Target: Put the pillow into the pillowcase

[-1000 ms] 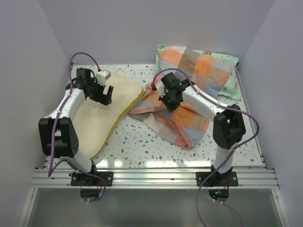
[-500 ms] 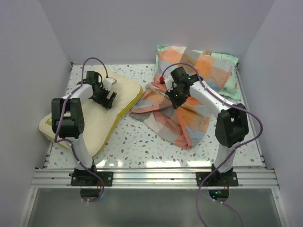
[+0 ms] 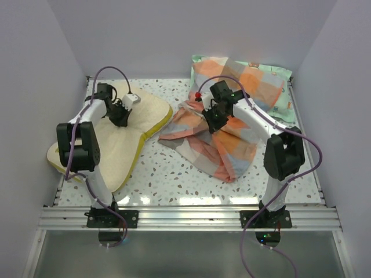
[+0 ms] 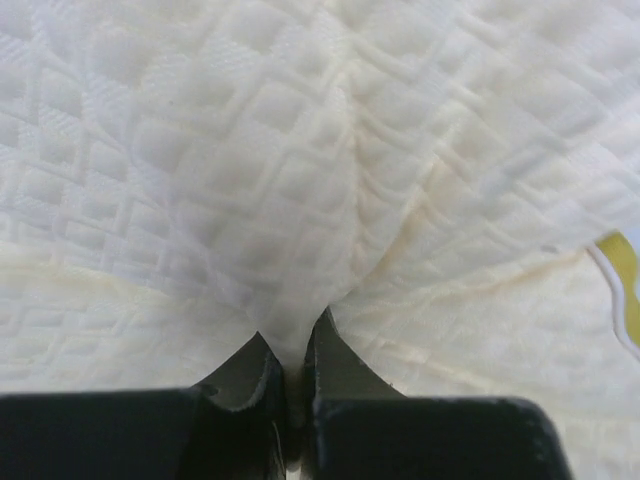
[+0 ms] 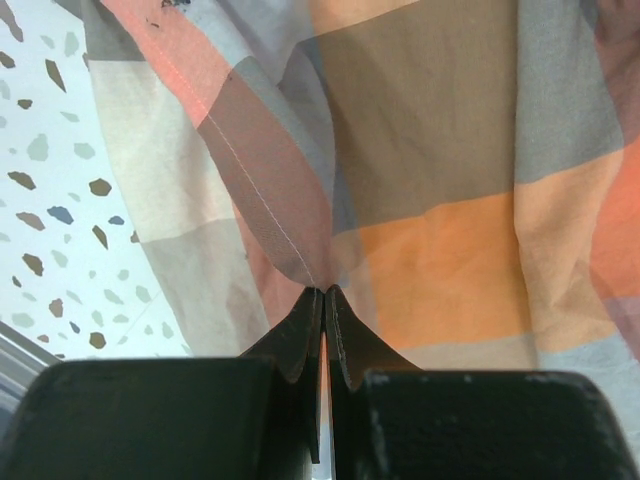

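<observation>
The cream quilted pillow with a yellow edge lies on the left of the table. My left gripper is shut on a pinched fold of the pillow; the fabric bunches between the left gripper fingertips. The plaid pillowcase lies crumpled mid-table and runs back over the far-right cushion. My right gripper is shut on a raised fold of the pillowcase, with the seam held at the tips of the right gripper.
A mint-green cartoon-print pillow leans at the back right under the plaid cloth. The speckled tabletop shows in front. Pale walls close in the left, back and right sides. A metal rail runs along the near edge.
My left gripper has closed on the pillow's top fabric, bunching it, and the left arm has lowered. The right gripper stays shut on the pillowcase, raised a little toward the back.
</observation>
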Controlling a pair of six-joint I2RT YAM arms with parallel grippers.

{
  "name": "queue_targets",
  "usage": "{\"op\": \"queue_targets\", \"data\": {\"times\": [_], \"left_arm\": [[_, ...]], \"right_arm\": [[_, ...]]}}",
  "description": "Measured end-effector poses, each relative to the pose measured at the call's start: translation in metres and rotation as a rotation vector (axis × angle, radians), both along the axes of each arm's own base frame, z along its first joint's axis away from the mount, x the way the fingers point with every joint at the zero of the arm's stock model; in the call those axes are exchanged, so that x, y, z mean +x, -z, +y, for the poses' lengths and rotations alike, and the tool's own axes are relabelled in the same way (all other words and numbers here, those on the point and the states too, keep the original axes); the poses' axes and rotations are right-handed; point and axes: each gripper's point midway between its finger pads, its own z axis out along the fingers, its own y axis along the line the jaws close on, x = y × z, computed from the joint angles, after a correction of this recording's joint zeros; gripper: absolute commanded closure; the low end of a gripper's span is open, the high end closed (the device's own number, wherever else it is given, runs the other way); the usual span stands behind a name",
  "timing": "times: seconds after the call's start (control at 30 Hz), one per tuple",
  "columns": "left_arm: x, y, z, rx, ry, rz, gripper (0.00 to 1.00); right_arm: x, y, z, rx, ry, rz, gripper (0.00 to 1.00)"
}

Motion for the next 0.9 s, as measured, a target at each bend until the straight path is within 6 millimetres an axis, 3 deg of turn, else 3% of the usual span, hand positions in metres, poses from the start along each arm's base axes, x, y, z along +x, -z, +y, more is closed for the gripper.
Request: {"op": "queue_targets", "data": {"times": [0.13, 0.33, 0.43, 0.6, 0.77, 0.9], "left_arm": [[-0.033, -0.034, -0.004, -0.021, 0.159, -0.011, 1.0], [-0.108, -0.077, -0.033, -0.1, 0.422, -0.042, 1.0], [-0.136, -0.08, -0.047, -0.16, 0.516, -0.023, 1.0], [-0.177, -0.064, -0.083, -0.231, 0.697, 0.055, 1.0], [-0.216, -0.064, -0.138, -0.272, 0.936, 0.082, 1.0], [-0.233, -0.071, -0.166, -0.294, 1.051, 0.073, 1.0]], "right_arm": [[0.002, -0.003, 0.004, 0.054, 0.022, 0.018, 1.0], [0.028, -0.009, 0.015, 0.153, 0.072, 0.018, 1.0], [0.048, -0.009, 0.019, 0.193, 0.103, 0.012, 1.0], [0.08, -0.017, 0.018, 0.296, 0.185, 0.009, 1.0], [0.095, -0.032, 0.014, 0.402, 0.241, 0.005, 1.0], [0.09, -0.039, 0.023, 0.456, 0.24, 0.018, 1.0]]}}
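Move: My left hand already grips the pillow's top. The pillowcase mouth lies about 33 cm to its right, some 9 cm nearer me and a little lower, while the pillow's yellow-edged right end is about 16 cm to its right, level forward. My right hand already holds the mouth's upper edge. The mouth's middle is about 5 cm back, 7 cm left and 6 cm below it, and the pillow's right end some 25 cm left and 4 cm farther out. I keep the pillow pinched and swing it with my left hand, some 23 cm back towards me and then increasingly to the right, lifting about 7 cm overall and turning 60 degrees clockwise to bring its end towards the mouth. My right hand keeps hold of the case's edge and draws it about 9 cm forward, then up, rolling so the fingers tilt left. ##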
